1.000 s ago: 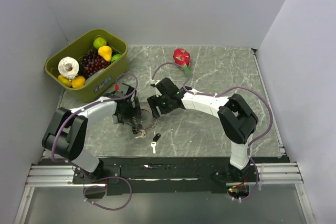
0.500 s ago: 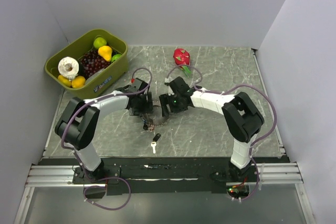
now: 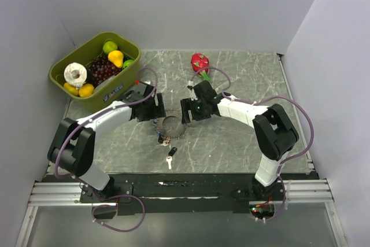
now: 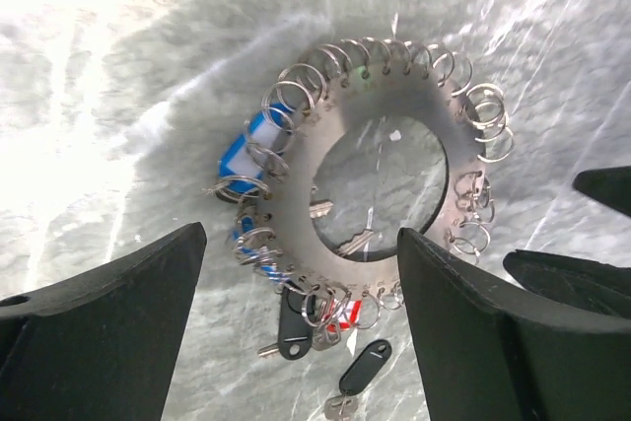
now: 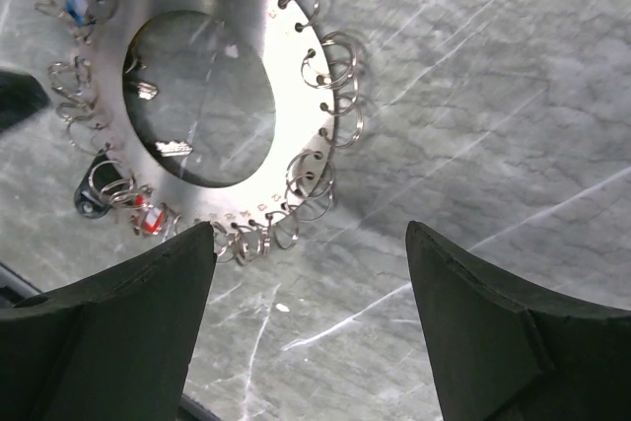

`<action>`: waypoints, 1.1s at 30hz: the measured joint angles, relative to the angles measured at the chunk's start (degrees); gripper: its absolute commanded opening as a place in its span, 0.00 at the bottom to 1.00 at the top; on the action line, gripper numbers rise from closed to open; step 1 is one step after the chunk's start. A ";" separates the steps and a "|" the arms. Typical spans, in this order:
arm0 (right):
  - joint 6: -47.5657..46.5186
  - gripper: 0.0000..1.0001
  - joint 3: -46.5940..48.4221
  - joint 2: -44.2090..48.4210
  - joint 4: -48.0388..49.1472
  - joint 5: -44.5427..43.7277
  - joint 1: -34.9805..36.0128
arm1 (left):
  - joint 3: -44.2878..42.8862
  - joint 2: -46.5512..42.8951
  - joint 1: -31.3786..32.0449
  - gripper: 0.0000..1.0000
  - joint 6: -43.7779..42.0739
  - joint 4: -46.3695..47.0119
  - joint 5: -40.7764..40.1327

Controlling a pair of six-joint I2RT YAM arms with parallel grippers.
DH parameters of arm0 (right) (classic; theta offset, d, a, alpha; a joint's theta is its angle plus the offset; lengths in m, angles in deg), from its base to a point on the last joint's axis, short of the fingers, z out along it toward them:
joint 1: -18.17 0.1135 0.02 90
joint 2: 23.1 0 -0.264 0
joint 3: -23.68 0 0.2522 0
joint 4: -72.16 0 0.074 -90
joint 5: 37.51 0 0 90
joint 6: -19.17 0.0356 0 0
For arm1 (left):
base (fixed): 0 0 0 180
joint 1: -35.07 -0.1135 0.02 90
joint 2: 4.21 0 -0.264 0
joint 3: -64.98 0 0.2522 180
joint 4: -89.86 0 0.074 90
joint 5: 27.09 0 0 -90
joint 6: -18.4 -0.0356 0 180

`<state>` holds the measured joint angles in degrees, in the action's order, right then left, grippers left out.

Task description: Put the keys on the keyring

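The keyring [image 3: 171, 126] is a flat grey metal hoop rimmed with many small wire loops, lying flat on the marble table. It shows in the left wrist view [image 4: 424, 110] and the right wrist view [image 5: 286, 66]. A black-headed key [image 4: 292, 327] and a blue tag [image 4: 258, 140] hang on its rim. A loose black-headed key [image 3: 171, 153] [image 4: 363, 366] and a pale key [image 3: 169, 162] lie in front of it. My left gripper [image 3: 154, 110] [image 4: 301, 239] is open and empty over the hoop's left side. My right gripper [image 3: 186, 111] [image 5: 311, 234] is open and empty at its right side.
A green bin [image 3: 69, 82] of fruit stands at the far left. A red dragon fruit [image 3: 200, 62] lies at the back behind the right arm. The two grippers face each other closely across the hoop.
Both grippers have come off the hoop and drawn back towards the far side. The hoop has shifted a little right and now lies flat between them.
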<state>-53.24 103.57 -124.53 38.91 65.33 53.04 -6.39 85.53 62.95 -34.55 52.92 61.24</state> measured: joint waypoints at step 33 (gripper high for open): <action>6.34 0.43 2.38 -7.48 0.59 4.17 -0.63 | 4.85 6.27 0.26 0.56 4.15 9.31 8.24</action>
<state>-46.91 105.95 -132.00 39.50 69.51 52.41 -1.53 91.80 63.21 -30.39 62.24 69.48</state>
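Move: The keyring's middle is about 6 cm right of the left hand, 1 cm nearer and some 6 cm below. From the right hand it is about 6 cm left, 1 cm farther out and 5 cm down. Counted from the left hand, the blue tag at the ring's left rim is almost straight below, 1 cm ahead; the black fob is 6 cm back and 2 cm right; the loose key lies 12 cm back and 6 cm right. The fingers of both hands come down astride opposite sides of the keyring's rim and partly close around it. The left hand sinks a bit over 4 cm and works about 2.5 cm right, wavering back and forward, its left side dipping some 10 degrees. The right hand sinks about 3 cm, edges left, draws back nearly 2 cm and returns, its fingers tipping some 10 degrees. ##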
